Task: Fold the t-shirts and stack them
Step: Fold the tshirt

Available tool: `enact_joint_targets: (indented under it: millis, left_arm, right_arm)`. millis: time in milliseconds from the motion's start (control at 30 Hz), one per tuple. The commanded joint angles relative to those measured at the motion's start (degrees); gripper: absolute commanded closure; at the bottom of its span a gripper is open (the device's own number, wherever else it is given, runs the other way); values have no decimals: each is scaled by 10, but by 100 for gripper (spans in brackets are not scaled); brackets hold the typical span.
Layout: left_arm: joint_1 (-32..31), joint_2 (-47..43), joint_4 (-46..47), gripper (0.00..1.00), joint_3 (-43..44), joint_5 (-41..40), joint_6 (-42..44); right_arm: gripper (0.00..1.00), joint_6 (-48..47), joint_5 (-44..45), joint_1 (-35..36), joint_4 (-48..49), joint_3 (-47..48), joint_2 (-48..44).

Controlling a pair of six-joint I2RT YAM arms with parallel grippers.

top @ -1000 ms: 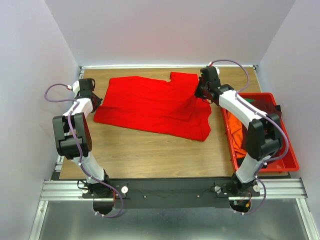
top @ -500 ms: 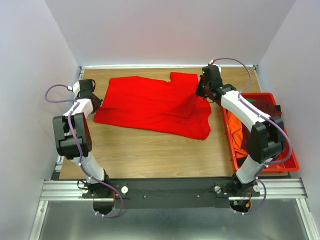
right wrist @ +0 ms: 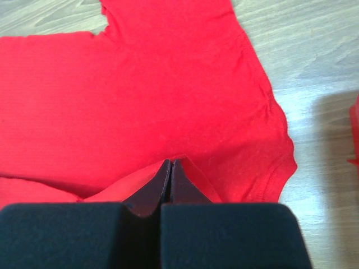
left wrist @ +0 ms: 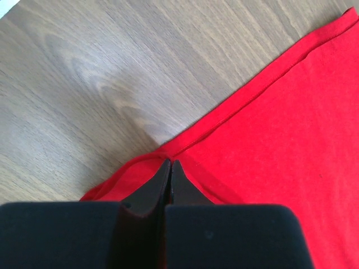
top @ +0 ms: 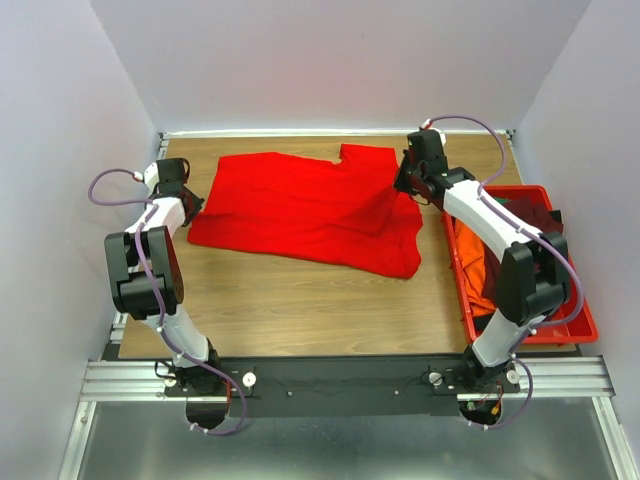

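Note:
A bright red t-shirt (top: 300,210) lies spread over the far half of the wooden table (top: 300,300), rumpled along its right side. My left gripper (top: 192,205) is low at the shirt's left edge. In the left wrist view it (left wrist: 170,163) is shut on the hem (left wrist: 247,101), which bunches up at the tips. My right gripper (top: 402,185) is at the shirt's right side near a sleeve (right wrist: 269,145). Seen from the right wrist, it (right wrist: 170,163) is shut on a raised fold of red cloth (right wrist: 112,190). More t-shirts, an orange one (top: 470,265) and a dark one (top: 520,205), lie in the bin.
A rigid red plastic bin (top: 585,325) stands on the table's right side, next to the right arm. Its edge just shows in the right wrist view (right wrist: 354,134). White walls close in the table on three sides. Bare wood lies in front of the shirt.
The right gripper has barely moved, still shut on its fold of red cloth. The left gripper has stayed in place at the hem.

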Motion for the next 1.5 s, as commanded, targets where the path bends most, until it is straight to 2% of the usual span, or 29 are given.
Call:
enact_joint_targets:
  millis: [0,400,500,533,567,633,667,767,800,867,933,1067,1167,1300,1467]
  left_arm:
    - [6,-20,-5,97,9,-18,8]
    - [6,17,21,97,22,27,25]
    - [7,24,28,89,29,37,30]
    - [6,27,29,83,31,38,32]
    - [7,29,34,73,38,44,40]
    - [7,36,32,61,51,52,50]
    - [7,36,27,54,65,52,57]
    - [7,17,17,43,73,50,59]
    - [6,-3,13,42,66,50,55]
    - [4,-33,3,43,35,41,36]
    - [-5,-90,9,43,-5,27,-6]
    - [-57,-164,56,45,-128,-12,-58]
    - [-79,-181,71,46,-172,-10,-73]
    - [-121,-191,97,46,-200,-7,-81]
    - [-135,-212,105,46,-210,-7,-70]
  right_arm:
    - [100,-5,20,-11,2,-4,16]
    - [100,-4,13,-13,3,1,46]
    - [100,-3,9,-14,2,11,59]
    - [100,-3,9,-15,3,15,70]
    - [97,-3,10,-15,3,25,76]
    - [92,-4,8,-19,2,37,90]
    - [83,-4,2,-22,2,41,103]
    - [63,-10,-7,-26,1,59,119]
    - [52,-13,-8,-28,1,61,114]
    - [38,-12,-15,-27,3,53,104]
    - [32,-10,-32,-27,2,29,87]
    - [32,2,-28,4,10,-41,30]
    - [32,14,-21,27,25,-99,12]
    - [35,28,-23,40,47,-136,18]
    - [37,42,-29,57,69,-139,49]
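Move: Each hand still pinches the t-shirt, the left at its left side just above the table, the right holding up a fold some 12 cm over the table. From the left hand, the near edge ahead of the next grip is about 13 cm back and 12 right; the far left corner is some 14 cm ahead and 5 right. From the right hand, the near right corner lies about 20 cm back and 8 right, the far right sleeve roughly 15 ahead and 4 left. Both hands let go of the t-shirt. The right lowers its fold about 6 cm while easing forward and opening, then comes back some 9 cm towards the near edge, drifting left and sinking 4 more. The left opens as it slides 3 cm forward, hops up 5 cm, then swings about 10 cm right and 9 back over the cloth, dipping again open-fingered. ##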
